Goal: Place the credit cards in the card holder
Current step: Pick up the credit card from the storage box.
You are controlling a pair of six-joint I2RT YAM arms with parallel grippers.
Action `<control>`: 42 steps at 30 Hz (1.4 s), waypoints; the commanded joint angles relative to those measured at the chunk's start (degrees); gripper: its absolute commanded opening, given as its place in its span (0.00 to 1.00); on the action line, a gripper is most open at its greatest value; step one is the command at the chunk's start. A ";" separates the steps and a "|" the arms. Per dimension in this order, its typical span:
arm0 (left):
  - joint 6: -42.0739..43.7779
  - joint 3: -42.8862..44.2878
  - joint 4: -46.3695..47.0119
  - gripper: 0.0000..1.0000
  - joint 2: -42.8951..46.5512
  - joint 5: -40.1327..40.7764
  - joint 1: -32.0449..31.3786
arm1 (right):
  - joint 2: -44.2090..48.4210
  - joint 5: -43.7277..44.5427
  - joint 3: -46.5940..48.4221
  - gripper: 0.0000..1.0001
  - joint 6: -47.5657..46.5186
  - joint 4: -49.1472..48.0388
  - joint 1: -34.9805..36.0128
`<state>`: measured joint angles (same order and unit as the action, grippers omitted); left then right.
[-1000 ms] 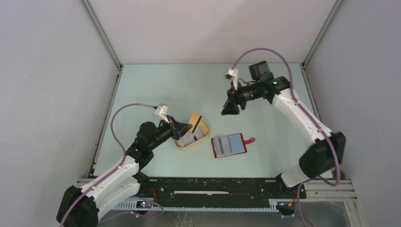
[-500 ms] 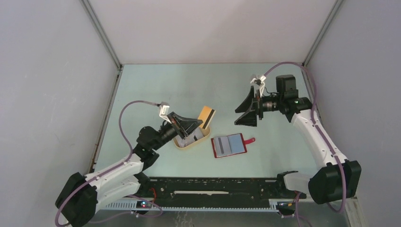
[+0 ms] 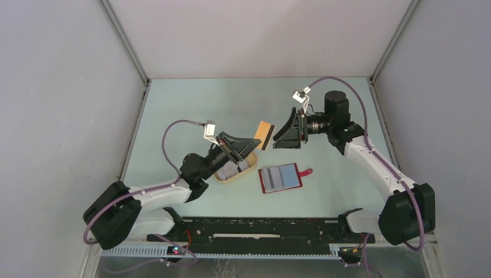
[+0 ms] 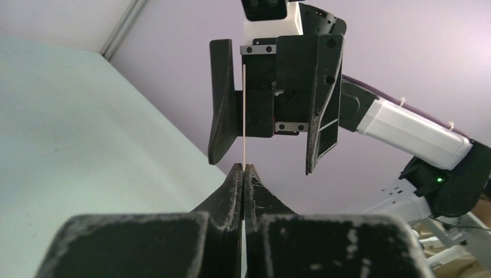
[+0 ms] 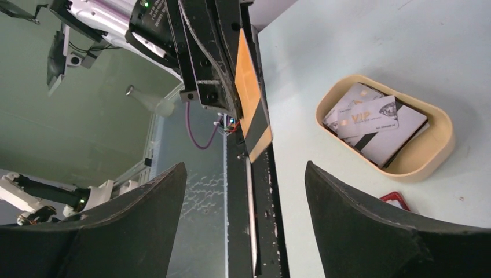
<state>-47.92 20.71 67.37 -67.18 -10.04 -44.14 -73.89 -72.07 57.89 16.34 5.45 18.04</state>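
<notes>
My left gripper (image 3: 256, 141) is shut on an orange-gold credit card (image 3: 264, 135) with a dark stripe, holding it in the air past the tray's far right end. Edge-on, that card (image 4: 244, 116) rises from the shut left gripper (image 4: 244, 168). My right gripper (image 3: 284, 134) is open and faces the card from the right, apart from it. In the right wrist view the card (image 5: 252, 98) stands ahead of the open right gripper (image 5: 244, 167). The red card holder (image 3: 281, 178) lies open on the table. More silvery credit cards (image 5: 370, 119) lie in the tray.
The beige oval tray (image 3: 250, 154) sits left of the card holder, under the left gripper. The holder's red snap tab (image 3: 306, 172) points right. White enclosure walls stand on three sides. The arms' black base rail (image 3: 260, 229) runs along the near edge.
The left arm lifted the orange-gold card off the tray and carried it up and right. The right arm swung round, came in towards the card, and its jaws opened wider.
</notes>
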 commanded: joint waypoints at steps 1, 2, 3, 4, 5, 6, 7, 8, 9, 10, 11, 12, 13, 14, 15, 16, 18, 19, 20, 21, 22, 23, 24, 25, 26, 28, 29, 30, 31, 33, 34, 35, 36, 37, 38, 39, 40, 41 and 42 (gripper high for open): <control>-3.22 4.49 9.77 0.00 -3.90 1.27 -1.80 | 0.60 1.41 0.29 0.82 8.36 -7.75 1.01; -3.45 4.78 10.38 0.00 -4.59 1.22 -2.07 | 0.73 1.79 0.22 0.80 8.88 -7.75 0.76; -3.70 5.12 10.63 0.00 -5.23 1.23 -2.35 | 0.88 1.95 0.23 0.78 9.36 -7.96 0.38; -3.75 5.44 10.79 0.00 -5.85 1.14 -2.58 | 1.00 1.94 0.24 0.77 9.88 -8.29 -0.16; -3.80 5.70 10.84 0.00 -6.39 1.20 -2.80 | 1.14 1.79 0.23 0.75 10.50 -8.71 -0.60; -4.03 5.88 10.87 0.00 -6.90 1.22 -2.99 | 1.30 1.60 0.21 0.73 11.29 -9.21 -0.98; -4.22 6.04 11.03 0.00 -7.44 1.14 -3.09 | 1.49 1.32 0.21 0.71 11.91 -9.77 -1.26; -4.53 6.09 11.41 0.00 -8.05 1.19 -3.20 | 1.75 1.10 0.22 0.69 12.44 -10.18 -1.48; -4.89 6.12 11.85 0.00 -8.58 1.15 -3.26 | 1.93 1.00 0.21 0.67 12.84 -10.46 -1.66; -5.24 6.17 12.22 0.00 -9.05 1.05 -3.31 | 2.05 0.78 0.26 0.65 13.13 -10.69 -1.76; -5.39 6.23 12.32 0.00 -9.38 1.06 -3.24 | 2.14 0.57 0.25 0.63 13.35 -10.88 -1.78; -5.47 6.17 12.30 0.00 -9.50 1.15 -3.34 | 2.21 0.41 0.23 0.61 13.62 -11.15 -1.98; -5.51 6.00 12.34 0.00 -9.48 1.27 -3.39 | 2.29 0.22 0.22 0.58 13.96 -11.47 -2.15; -5.45 5.82 12.28 0.00 -9.40 1.33 -3.41 | 2.31 0.06 0.27 0.56 14.18 -11.70 -2.32; -5.35 5.73 12.28 0.00 -9.38 1.48 -3.36 | 2.34 -0.11 0.24 0.54 14.31 -11.88 -2.41; -5.27 5.55 12.26 0.00 -9.36 1.68 -3.34 | 2.34 -0.17 0.22 0.53 14.50 -12.07 -2.52; -5.24 5.40 12.26 0.00 -9.50 1.78 -3.39 | 2.35 -0.26 0.26 0.49 14.59 -12.20 -2.70; -5.25 5.32 12.32 0.00 -9.61 1.85 -3.34 | 2.35 -0.22 0.21 0.48 14.61 -12.33 -2.74; -5.30 5.31 12.28 0.00 -9.82 1.80 -3.39 | 2.34 -0.18 0.26 0.47 14.69 -12.38 -2.75; -5.34 5.24 12.26 0.00 -9.93 1.90 -3.33 | 2.30 -0.17 0.27 0.44 14.69 -12.40 -2.75; -5.42 5.18 12.27 0.00 -10.10 2.04 -3.34 | 2.26 -0.17 0.29 0.41 14.68 -12.40 -2.67; -5.50 5.14 12.38 0.00 -10.26 2.21 -3.36 | 2.31 -0.10 0.30 0.39 14.52 -12.29 -2.64; -5.45 5.05 12.39 0.00 -10.33 2.40 -3.40 | 2.20 -0.02 0.25 0.37 14.31 -12.19 -2.66; -5.43 4.98 12.35 0.00 -10.42 2.52 -3.41 | 2.13 0.11 0.25 0.33 14.07 -12.03 -2.66; -5.43 4.91 12.37 0.00 -10.43 2.52 -3.39 | 2.09 0.24 0.27 0.28 13.82 -11.89 -2.71; -5.34 4.66 12.35 0.00 -10.43 2.76 -3.40 | 1.92 0.50 0.21 0.14 13.44 -11.53 -2.68; -5.34 4.50 12.28 0.00 -10.41 3.00 -3.40 | 1.83 0.65 0.28 0.08 13.22 -11.29 -2.69; -5.34 4.29 12.26 0.03 -10.43 3.23 -3.36 | 1.77 0.70 0.25 0.02 12.82 -11.03 -2.65; -5.41 3.99 12.22 0.08 -10.39 3.56 -3.35 | 1.73 0.64 0.23 0.00 12.30 -10.69 -2.66; -5.31 3.31 12.03 0.15 -9.99 4.07 -3.33 | 1.69 0.02 0.26 0.00 10.38 -9.64 -2.79; -5.26 2.90 11.81 0.24 -9.66 4.25 -3.37 | 1.65 -1.10 0.25 0.00 8.84 -8.97 -2.90; -5.14 2.38 11.25 0.30 -9.15 4.51 -3.40 | 1.64 -1.82 0.28 0.00 6.97 -8.05 -3.07; -4.78 1.91 10.62 0.36 -8.60 4.79 -3.40 | 1.58 -2.59 0.27 0.00 3.67 -6.19 -3.36; -4.17 1.37 9.57 0.42 -7.74 5.10 -3.33 | 1.51 -3.16 0.26 0.00 1.46 -3.93 -3.55; -3.36 0.83 8.10 0.48 -6.69 5.46 -3.33 | 1.35 -3.41 0.27 0.00 -0.56 -1.86 -3.74; -2.03 0.23 6.42 0.53 -5.24 5.86 -3.28 | 1.23 -3.43 0.28 0.00 -2.38 -0.14 -3.98; -0.52 -0.32 3.91 0.57 -3.67 6.33 -3.36 | 1.21 -3.38 0.23 0.00 -3.98 1.76 -4.20; 1.57 -0.79 0.67 0.61 -1.82 6.88 -3.33 | 1.27 -3.01 0.21 0.00 -5.96 3.68 -4.43; 3.84 -0.92 -3.45 0.63 0.36 7.45 -3.32 | 1.52 -2.53 0.24 0.00 -8.10 6.08 -4.64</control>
<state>-51.59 21.96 73.28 -73.84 -5.50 -47.24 -73.38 -73.65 57.84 19.09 2.61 14.35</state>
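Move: The orange credit card is in the left fingers, its middle about 4 cm to their right, 2 cm ahead and 1 cm up. The open right hand, fingers pointing left, has that card's middle about 5 cm to its left, 2 cm ahead and 2 cm above. On the table, some 18 cm below the right hand, lie the card holder, 6 cm back and 2 cm right, and the storage box, 17 cm left and 2 cm back. Rightward by under 3 cm, the left hand carries the card into the open right jaws while the right hand rises about 2.5 cm and edges forward to meet it, then stays there and shuts, pinching the card's free, dark-striped end. The left fingers then open and let go; the left hand starts back leftwards and down, the right sinks about 1.5 cm with the card. ##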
